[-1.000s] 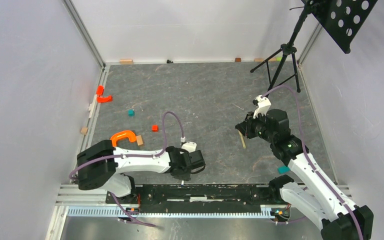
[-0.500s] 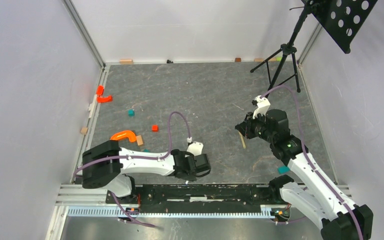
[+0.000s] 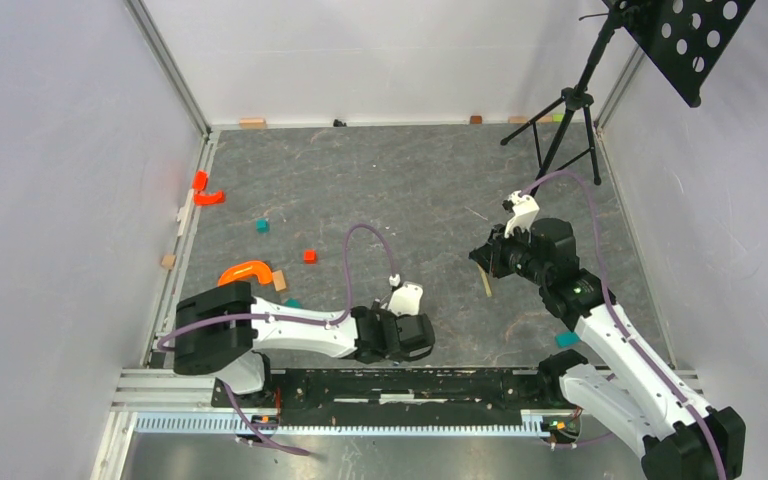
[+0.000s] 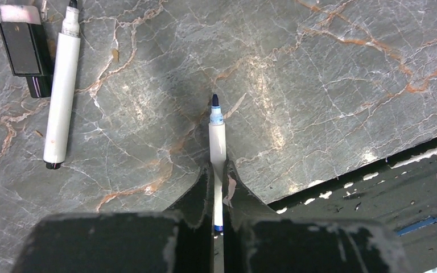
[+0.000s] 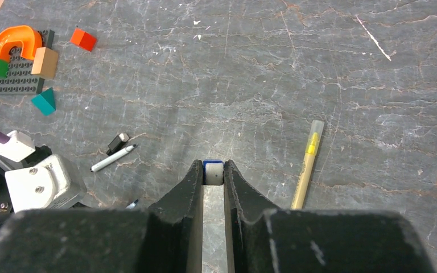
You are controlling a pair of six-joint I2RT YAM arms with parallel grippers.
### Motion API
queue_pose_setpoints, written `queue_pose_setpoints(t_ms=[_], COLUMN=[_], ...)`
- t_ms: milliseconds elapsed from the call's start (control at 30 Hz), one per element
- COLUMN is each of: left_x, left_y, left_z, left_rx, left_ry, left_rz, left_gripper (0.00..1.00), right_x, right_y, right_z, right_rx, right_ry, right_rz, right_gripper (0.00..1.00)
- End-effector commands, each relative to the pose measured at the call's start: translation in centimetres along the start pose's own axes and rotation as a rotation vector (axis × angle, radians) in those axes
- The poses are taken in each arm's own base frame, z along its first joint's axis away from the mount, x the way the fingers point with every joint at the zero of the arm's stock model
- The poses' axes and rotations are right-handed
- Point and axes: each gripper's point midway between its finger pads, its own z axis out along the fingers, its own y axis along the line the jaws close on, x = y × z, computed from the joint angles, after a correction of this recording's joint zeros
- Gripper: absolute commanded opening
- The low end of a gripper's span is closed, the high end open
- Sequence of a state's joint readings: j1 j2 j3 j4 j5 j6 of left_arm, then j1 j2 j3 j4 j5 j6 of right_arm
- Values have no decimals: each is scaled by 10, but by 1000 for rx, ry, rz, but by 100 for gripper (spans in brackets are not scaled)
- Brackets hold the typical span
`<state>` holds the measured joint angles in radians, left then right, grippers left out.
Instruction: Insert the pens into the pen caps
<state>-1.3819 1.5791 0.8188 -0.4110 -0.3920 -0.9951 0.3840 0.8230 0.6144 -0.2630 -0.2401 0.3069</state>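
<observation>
A white pen (image 4: 217, 136) with a dark blue tip lies along the marbled floor, and my left gripper (image 4: 218, 168) is shut on its barrel near the table's front edge (image 3: 405, 335). A second white pen (image 4: 61, 91) with a black tip lies to the left, beside a black pen cap (image 4: 25, 48). My right gripper (image 5: 213, 166) is shut on a blue pen cap (image 5: 213, 172), held above the floor at mid-right (image 3: 485, 255). A yellow-olive pen (image 5: 307, 165) lies just right of it.
A dark brick plate with an orange arch (image 5: 17, 42), a red cube (image 5: 83, 38) and a teal block (image 5: 44, 101) sit at the left. A tripod stand (image 3: 560, 120) rises at the back right. A black rail (image 4: 375, 193) runs along the near edge.
My left arm has slid right along the front edge, and its jaws have closed on the blue-tipped white pen. The right arm has not moved.
</observation>
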Motion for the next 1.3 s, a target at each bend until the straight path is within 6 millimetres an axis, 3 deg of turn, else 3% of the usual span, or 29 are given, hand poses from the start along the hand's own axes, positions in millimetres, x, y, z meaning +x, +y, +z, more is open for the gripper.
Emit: queue_pose_setpoints(t_ms=[0,600,1133,1267], left_x=[36,-38,-125,-149], left_y=[50,22,-9,-8], left_z=[-3,-62,-140,-147], left_rx=[-139,35,163,140], left_ry=[115,-112,-431,-593], left_rz=[153,362,711,774], left_gripper=[2,2,2,2], right_x=[-18,-50,-59,-61], right_y=[9,24,24,24], right_z=[0,-10,-25,-28], right_rx=[-41,-93,-78,-79], right_ry=[-53,-171,-243,-271], right_rz=[-7,-19,-57,-63], right_gripper=[0,0,0,0])
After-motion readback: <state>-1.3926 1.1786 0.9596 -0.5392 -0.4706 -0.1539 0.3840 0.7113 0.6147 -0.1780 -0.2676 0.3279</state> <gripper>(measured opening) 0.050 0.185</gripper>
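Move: The blue cap sits in the right gripper, about 15 cm ahead of the left hand, 18 cm to its right and 16 cm higher. From the left hand, the loose white pen lies some 8 cm ahead and 5 cm left, with the black cap about 10 cm ahead and 7 cm left, both at table height. From the right hand, the held blue-tipped pen is some 14 cm back, 18 cm left and 16 cm down; the yellow pen is about 2 cm ahead, 4 cm right and 16 cm down. Keep the blue-tipped pen pinched in the left gripper and lift it off the table, easing about 4 cm left first, then climbing faster to some 16 cm up and a little forward, towards the raised cap. Swing the wrist clockwise while tipping the fingers up towards level. Meanwhile raise the right gripper about 5 cm, still holding the blue cap, tilting its fingers slightly up. ##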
